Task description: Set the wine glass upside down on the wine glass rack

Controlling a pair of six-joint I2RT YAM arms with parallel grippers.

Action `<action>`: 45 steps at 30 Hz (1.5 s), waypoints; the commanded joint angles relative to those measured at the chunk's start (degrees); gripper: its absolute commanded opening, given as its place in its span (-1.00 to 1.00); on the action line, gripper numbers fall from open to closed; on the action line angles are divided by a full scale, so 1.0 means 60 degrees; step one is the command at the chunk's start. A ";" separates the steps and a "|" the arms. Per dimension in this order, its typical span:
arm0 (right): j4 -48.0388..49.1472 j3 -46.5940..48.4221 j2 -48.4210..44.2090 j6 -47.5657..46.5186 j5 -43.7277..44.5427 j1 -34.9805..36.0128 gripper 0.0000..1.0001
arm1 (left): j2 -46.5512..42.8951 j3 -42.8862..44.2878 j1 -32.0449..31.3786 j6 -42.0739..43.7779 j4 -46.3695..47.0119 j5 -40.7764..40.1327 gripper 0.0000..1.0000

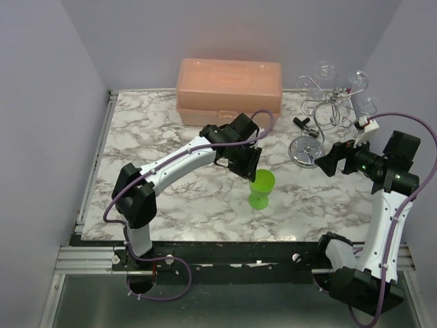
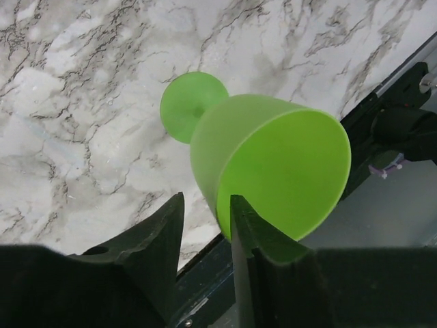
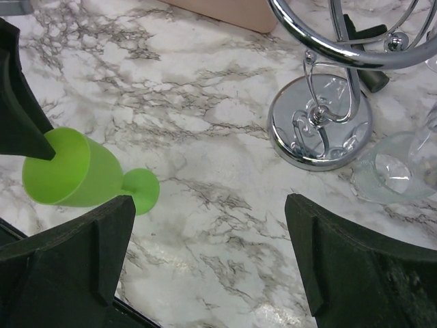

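A green wine glass (image 1: pixel 261 188) stands upright on the marble table, near the front middle. My left gripper (image 1: pixel 249 171) reaches down over its rim from the left. In the left wrist view the fingers straddle the rim of the green glass (image 2: pixel 273 164), one finger inside the bowl and the other outside. A sliver of marble shows between the outer finger and the glass wall, so the left gripper (image 2: pixel 206 198) is partly closed but open. The wine glass rack (image 1: pixel 321 113) stands at the back right. My right gripper (image 1: pixel 326 160) hovers wide open and empty beside the rack's base (image 3: pixel 321 123).
Clear glasses (image 1: pixel 358 78) hang upside down on the rack, one low by its base (image 3: pixel 392 171). A pink lidded box (image 1: pixel 229 87) sits at the back centre. A small black object (image 1: pixel 302 123) lies left of the rack. The table's front edge runs just below the green glass.
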 commanded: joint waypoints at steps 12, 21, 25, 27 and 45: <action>-0.0467 0.0209 0.0040 -0.0575 -0.1154 -0.0044 1.00 | -0.1346 -0.1273 0.0095 0.0587 0.1025 -0.0504 -1.00; -0.1901 0.0651 0.0824 -0.1848 -0.2386 0.0001 0.97 | -0.5132 -0.5798 0.1430 -0.1402 0.7206 0.0812 -1.00; -0.2681 0.0919 0.1010 -0.2720 -0.2921 0.0069 0.93 | -0.6034 -0.6897 0.1428 -0.2468 0.9593 0.0218 -1.00; -0.2789 0.0965 0.1025 -0.2788 -0.3122 0.0177 0.90 | -0.6029 -0.6944 0.1421 -0.3026 1.0311 0.0052 -1.00; 0.2752 -0.0199 -0.0095 0.3652 -0.0316 0.2358 0.07 | -0.4969 -0.5749 0.0264 -0.3816 1.0898 -0.1063 -1.00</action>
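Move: The green wine glass stands just under the left hand: its middle lies some 4 cm to the right, level in reach, and about 8 cm down, its near rim between the half-open fingers. The rack's round base is roughly 23 cm ahead and 23 cm right of this hand; the peach box is about 43 cm ahead and 6 cm left. From the right hand the green glass lies around 18 cm left, 2 cm back and 18 cm lower, and the rack's base 22 cm ahead and 2 cm right. Lower the left gripper a touch and pinch the green glass's left rim, then swing left about 6 cm and lift some 17 cm, coming back right as you rise and rolling the wrist about 50 degrees so the fingers turn from down towards the right hand. Meanwhile bring the right gripper about 8 cm left towards the foot and start closing around it. ##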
